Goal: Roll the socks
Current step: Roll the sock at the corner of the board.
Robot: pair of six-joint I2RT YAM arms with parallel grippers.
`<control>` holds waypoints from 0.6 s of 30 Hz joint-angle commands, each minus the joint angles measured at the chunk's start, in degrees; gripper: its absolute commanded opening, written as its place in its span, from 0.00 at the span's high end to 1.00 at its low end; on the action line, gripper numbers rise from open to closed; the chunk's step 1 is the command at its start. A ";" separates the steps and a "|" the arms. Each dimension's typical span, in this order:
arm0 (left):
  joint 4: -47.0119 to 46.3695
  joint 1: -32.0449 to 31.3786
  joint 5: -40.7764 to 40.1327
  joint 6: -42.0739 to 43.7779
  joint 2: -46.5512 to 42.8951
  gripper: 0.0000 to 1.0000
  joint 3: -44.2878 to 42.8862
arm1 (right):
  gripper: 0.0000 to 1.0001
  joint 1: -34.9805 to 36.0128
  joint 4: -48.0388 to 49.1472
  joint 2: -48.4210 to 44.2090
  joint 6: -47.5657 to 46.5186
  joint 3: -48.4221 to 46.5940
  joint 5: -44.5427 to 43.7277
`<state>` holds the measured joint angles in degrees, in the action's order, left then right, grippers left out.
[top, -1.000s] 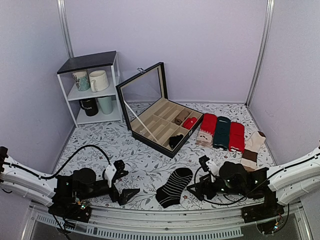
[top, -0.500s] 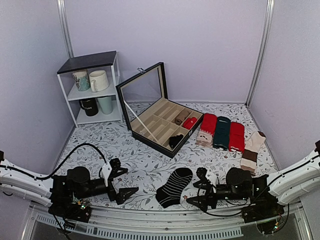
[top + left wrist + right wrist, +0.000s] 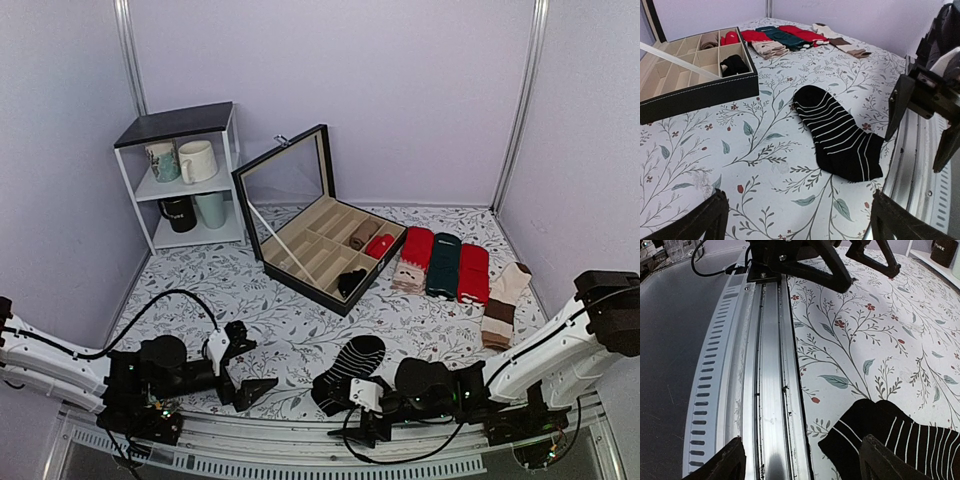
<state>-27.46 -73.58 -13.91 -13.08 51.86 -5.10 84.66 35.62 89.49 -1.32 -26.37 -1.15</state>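
Observation:
The socks (image 3: 346,368) are black with thin white stripes and lie flat on the floral cloth near the table's front edge, apparently one on the other. My left gripper (image 3: 252,364) stands open to their left, apart from them; in its wrist view the socks (image 3: 837,132) lie ahead, beyond its fingers (image 3: 705,222). My right gripper (image 3: 357,412) is open and low at the socks' near end. In its wrist view the socks (image 3: 900,437) show at the lower right, one fingertip (image 3: 892,462) over their edge.
An open black compartment box (image 3: 322,258) with a few rolled socks stands behind. Red and dark green socks (image 3: 445,265) and cream-and-brown socks (image 3: 503,300) lie at the right. A white shelf with mugs (image 3: 185,175) stands at the back left. A metal rail (image 3: 765,390) runs along the near edge.
My right gripper has swung left along the front edge and now sits at the socks' near end. The left gripper has barely shifted. The socks have not moved.

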 commanded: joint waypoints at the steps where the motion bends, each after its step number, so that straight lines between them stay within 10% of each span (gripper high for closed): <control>1: 0.31 -0.57 0.46 0.75 1.04 0.00 -0.95 | 0.23 0.78 -0.81 3.15 -3.23 -1.70 0.22; 18: -0.09 -0.60 0.98 0.96 3.95 0.01 -1.92 | 0.42 0.17 -3.79 8.52 -6.94 -4.37 -3.16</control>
<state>-27.46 -73.58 -13.67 -13.04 54.83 -5.43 85.08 32.49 96.05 -7.57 -29.74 -2.98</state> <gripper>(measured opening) 0.995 0.586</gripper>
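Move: The black striped sock's middle lies about 9 cm ahead of the right hand, 3 cm to its right and some 5 cm below; its near end is almost beneath the far finger. Beyond it, the open box's black rolled sock is roughly 34 cm ahead and 4 cm right of this hand; the brown striped sock is about 21 cm ahead, 39 cm right. From the left hand the black striped sock's middle is some 4 cm ahead, 20 cm right, 8 cm below. Towards the black striped sock's near end, beside the front rail, the right hand sinks almost straight down by about 3.5 cm, its leftward-pointing fingers tipping some 5 to 10 degrees further down. The fingers close partway from wide open, the far one above the sock's end and the near one on the rail side; contact can't be made out. ##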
